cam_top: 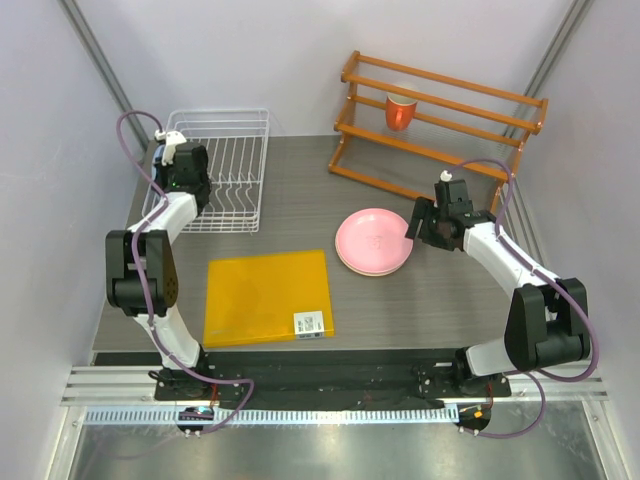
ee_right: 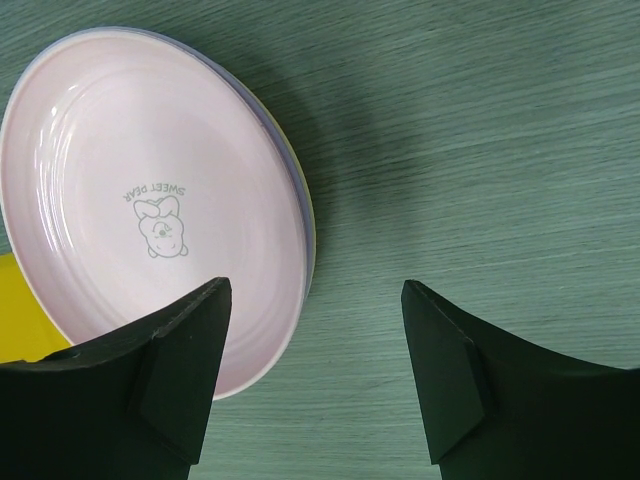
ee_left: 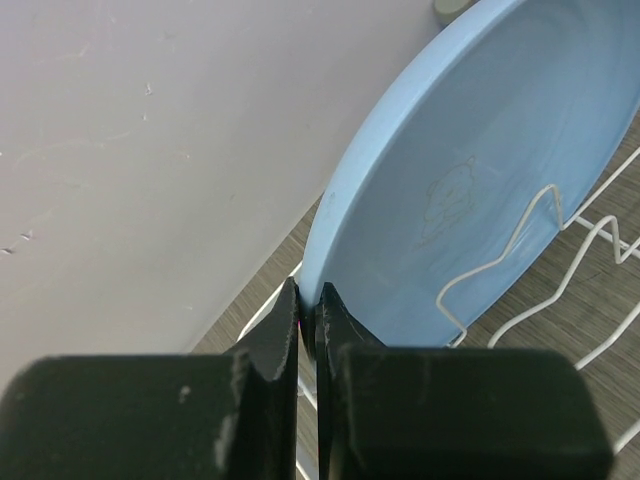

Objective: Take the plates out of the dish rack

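Note:
A light blue plate (ee_left: 480, 150) stands on edge in the white wire dish rack (ee_left: 520, 225), and my left gripper (ee_left: 308, 295) is shut on its rim. From above, that gripper (cam_top: 188, 185) hangs over the left side of the rack (cam_top: 240, 170) and hides the plate. A pink plate (ee_right: 150, 200) tops a stack on the table, with a lilac rim (ee_right: 285, 165) and an orange-yellow rim (ee_right: 310, 230) showing beneath it. My right gripper (ee_right: 316, 287) stands open over the stack's right edge, holding nothing. In the top view it (cam_top: 420, 222) is just right of the pink plate (cam_top: 372, 240).
A square yellow-orange mat (cam_top: 265, 295) lies at the front middle of the table. An orange wooden shelf rack (cam_top: 440, 110) with a red-orange cup (cam_top: 401, 112) stands at the back right. Walls close in on the left, back and right.

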Controlling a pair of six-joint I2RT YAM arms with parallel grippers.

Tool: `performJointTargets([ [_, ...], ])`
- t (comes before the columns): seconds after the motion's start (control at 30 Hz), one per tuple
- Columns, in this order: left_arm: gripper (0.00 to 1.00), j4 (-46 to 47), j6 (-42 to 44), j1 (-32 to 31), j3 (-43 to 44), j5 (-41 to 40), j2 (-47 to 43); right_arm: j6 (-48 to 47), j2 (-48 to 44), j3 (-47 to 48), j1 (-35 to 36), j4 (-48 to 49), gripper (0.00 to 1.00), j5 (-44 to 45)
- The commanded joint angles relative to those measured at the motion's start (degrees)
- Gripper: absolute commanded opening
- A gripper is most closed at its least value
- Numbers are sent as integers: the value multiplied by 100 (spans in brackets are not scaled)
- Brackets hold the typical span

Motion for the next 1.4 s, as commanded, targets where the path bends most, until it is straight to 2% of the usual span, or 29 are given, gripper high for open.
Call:
performJointTargets([
  [0.0, 0, 568, 270, 18, 222, -103, -339, -72, -57, -27, -38, 149, 74, -38],
  [0.17, 0, 1261, 912, -104, 108, -656, -489, -142, -110, -62, -47, 141, 75, -47],
  [0.23, 0, 1684, 1533, -175, -6, -980, -498, -160, -162, -88, -47, 149, 74, -38],
  [0.3, 0, 2561, 2115, -315, -199, -1254, -481, -160, -197, -106, -55, 149, 75, -38],
  [0.33, 0, 2869, 2666, -359, -270, -1490, -454, -151, -259, -123, -64, 141, 74, -47],
  [0.37, 0, 3499, 2924, -447, -392, -1571, -454, -151, -294, -124, -64, 149, 74, -38],
  [0.4, 0, 3740, 3118, -474, -428, -1632, -445, -151, -312, -132, -47, 149, 75, -47],
  [0.57, 0, 3830, 3339, -579, -402, -1808, -550, -169, -548, -133, -73, 62, 74, -47],
  [0.7, 0, 3515, 3261, -807, -385, -1862, -936, -195, -751, -71, -64, -70, 75, -29],
  [0.73, 0, 3322, 3051, -930, -298, -1844, -1024, -212, -804, -54, -64, -96, 75, -20],
  [0.77, 0, 2329, 2736, -1009, -210, -1774, -1243, -221, -882, -19, -64, -114, 75, -12],
  [0.8, 0, 1814, 1924, -1071, -131, -1548, -1349, -256, -935, 17, -73, -132, 75, -11],
  [0.83, 0, 451, 1393, -1193, 114, -1336, -1464, -265, -979, 26, -64, -140, 75, -29],
  [0.87, 0, -84, 927, -1255, 212, -1012, -1587, -274, -1015, 69, -64, -141, 75, -46],
  [0.9, 0, -394, 113, -1308, 230, -565, -1814, -283, -1059, 96, -73, -141, 75, -38],
  [0.93, 0, -1180, -287, -1413, 300, -187, -1947, -274, -1076, 131, -64, -141, 75, -334],
  [0.97, 0, -1414, -621, -1458, 292, 165, -2061, -257, -1103, 175, -64, -132, 75, -415],
  [1.0, 0, -1617, -1181, -1510, 283, 995, -2280, -230, -1120, 201, -56, -114, 75, -529],
  [1.03, 0, -1923, -1448, -1537, 240, 1334, -2378, -195, -1129, 219, -64, -88, 75, -634],
  [1.07, 0, -1970, -1616, -1590, 170, 1564, -2457, -169, -1138, 237, -56, 25, 75, -862],
  [1.1, 0, -2031, -2009, -1642, 47, 2262, -2606, -151, -1155, 237, -64, 79, 75, -968],
  [1.23, 0, -2093, -2881, -1765, -217, 3803, -2687, 68, -1191, 245, -47, 413, 75, -1469],
  [1.37, 0, -2023, -3261, -2143, -411, 4062, -2502, 375, -1252, 237, 67, 895, 75, -1900],
])
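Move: My left hand already pinches the blue plate's near upper rim in the dish rack. The plate stack where it belongs lies about 51 cm to its right, 10 cm nearer and 16 cm lower; the rack's middle is some 12 cm right, level and 12 cm below, the yellow board 26 cm right, 27 cm back and 17 cm down. From my right hand the blue plate is roughly 62 cm left, 20 cm ahead and 3 cm higher, the stack 10 cm left, 3 cm ahead and 8 cm below. Keeping its pinch on the rim, my left hand draws the blue plate up some 13 cm out of the rack, then swings about 20 cm right over the rack towards the stack, turning clockwise, drifting back and dipping slightly at the end. My right hand, fingers still open, rises about 6 cm and late on eases left towards the plate. ##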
